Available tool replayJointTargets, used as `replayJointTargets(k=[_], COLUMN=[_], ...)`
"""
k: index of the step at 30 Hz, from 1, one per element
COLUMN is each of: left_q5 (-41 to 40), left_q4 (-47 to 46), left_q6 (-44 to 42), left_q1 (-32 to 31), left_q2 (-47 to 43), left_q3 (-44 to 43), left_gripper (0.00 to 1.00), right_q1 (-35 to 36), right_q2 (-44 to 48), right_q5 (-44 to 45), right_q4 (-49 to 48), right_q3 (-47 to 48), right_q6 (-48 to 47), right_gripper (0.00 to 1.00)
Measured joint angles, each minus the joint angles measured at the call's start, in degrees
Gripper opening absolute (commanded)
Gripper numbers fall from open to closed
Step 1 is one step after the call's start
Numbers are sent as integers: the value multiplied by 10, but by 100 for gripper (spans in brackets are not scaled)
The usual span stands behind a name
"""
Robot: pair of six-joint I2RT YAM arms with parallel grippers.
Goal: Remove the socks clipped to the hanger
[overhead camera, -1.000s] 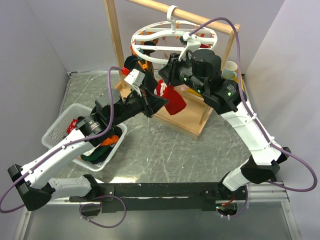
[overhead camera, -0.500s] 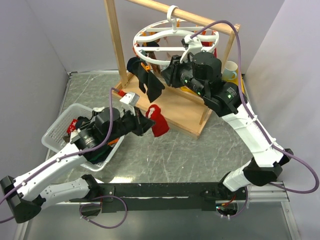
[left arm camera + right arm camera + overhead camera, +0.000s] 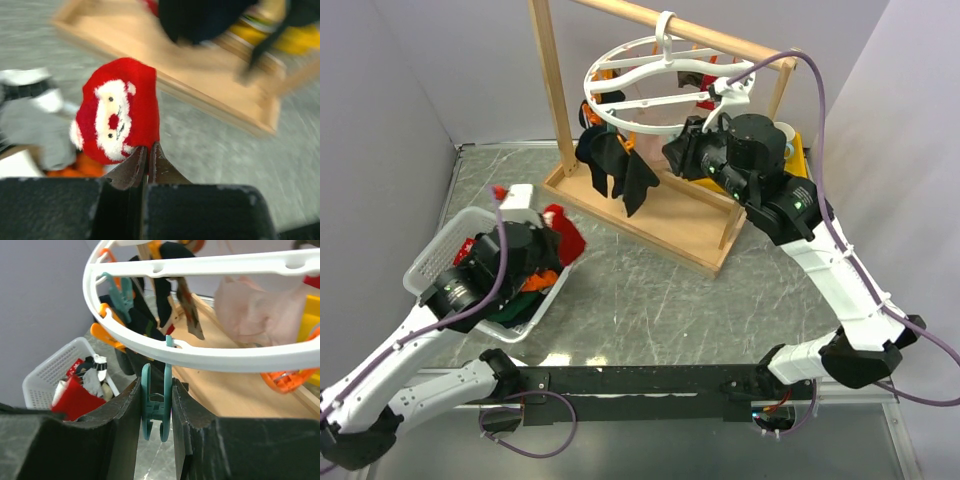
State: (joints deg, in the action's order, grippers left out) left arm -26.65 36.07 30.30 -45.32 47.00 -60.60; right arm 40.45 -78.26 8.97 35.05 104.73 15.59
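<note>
My left gripper [image 3: 148,147] is shut on the edge of a red Santa-face sock [image 3: 120,117]. It holds this sock [image 3: 563,232] over the right rim of the white basket [image 3: 440,255]. The white ring hanger [image 3: 650,85] hangs by its hook from the wooden rail. Black socks [image 3: 620,165] dangle from its left side, and a pale pink sock [image 3: 255,315] is clipped further round. My right gripper [image 3: 155,385] is shut on a teal clip [image 3: 156,402] hanging under the ring [image 3: 225,360]; nothing is in that clip's lower end.
The wooden frame rack [image 3: 555,90] stands on a wooden base board [image 3: 670,225] at the back of the table. The basket [image 3: 55,370] holds several loose socks. Orange clips [image 3: 285,380] hang from the ring. Grey walls close in the left and right.
My left arm pulled the red sock away from the hanger and carried it down and left to the basket. The right gripper stayed on the teal clip, and the ring tilted a little.
</note>
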Motion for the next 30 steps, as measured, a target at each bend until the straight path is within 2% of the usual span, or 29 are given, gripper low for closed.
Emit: replayJointTargets(k=[4, 8, 14, 17, 19, 20, 22, 23, 26, 30], left_q5=[2, 44, 66, 47, 22, 8, -13, -15, 27, 169], left_q4=[8, 12, 16, 20, 20, 20, 23, 23, 3, -46], left_q6=[3, 3, 9, 24, 39, 48, 59, 57, 40, 12], left_q1=[121, 239, 337, 382, 401, 407, 418, 420, 421, 421], left_q2=[-33, -32, -10, -12, -13, -13, -15, -16, -29, -63], left_q3=[22, 32, 52, 59, 62, 64, 67, 67, 68, 68], left_gripper=[1, 1, 1, 1, 5, 24, 53, 74, 97, 99], right_q1=[-14, -27, -52, -63, -68, -70, -74, -75, -79, -82], right_q2=[16, 34, 62, 78, 88, 91, 94, 95, 97, 109], right_q5=[3, 6, 9, 13, 17, 19, 22, 22, 25, 24], right_q4=[-6, -10, -13, -16, -21, -24, -25, -25, -18, -3], right_q3=[-21, -41, -58, -70, -81, -86, -91, -93, -95, -103], right_q6=[0, 0, 0, 0, 0, 0, 0, 2, 5, 9], right_gripper=[25, 26, 27, 28, 31, 34, 44, 47, 56, 60])
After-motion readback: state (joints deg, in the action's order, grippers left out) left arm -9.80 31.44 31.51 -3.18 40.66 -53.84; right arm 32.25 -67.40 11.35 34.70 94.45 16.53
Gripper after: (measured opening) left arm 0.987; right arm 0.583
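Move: The left gripper already holds the red Santa sock; the middle of the sock basket lies about 18 cm to its left, 4 cm ahead and 22 cm below, with the orange sock about 7 cm left, level ahead and at like depth. The right fingers pinch a teal clip just under the hanger's front rim, about 4 cm above and 1 cm ahead of them; the black sock hangs some 10 cm left, 3 cm ahead and 8 cm lower. Bring the left gripper with the Santa sock quickly left about 20 cm, sinking some 5 cm over the basket and swinging about 45 degrees counter-clockwise; open wide to let the sock go, then start back right and up. Meanwhile draw the right hand about 8 cm to its right with the pinched teal clip, and open off the clip near the end. ##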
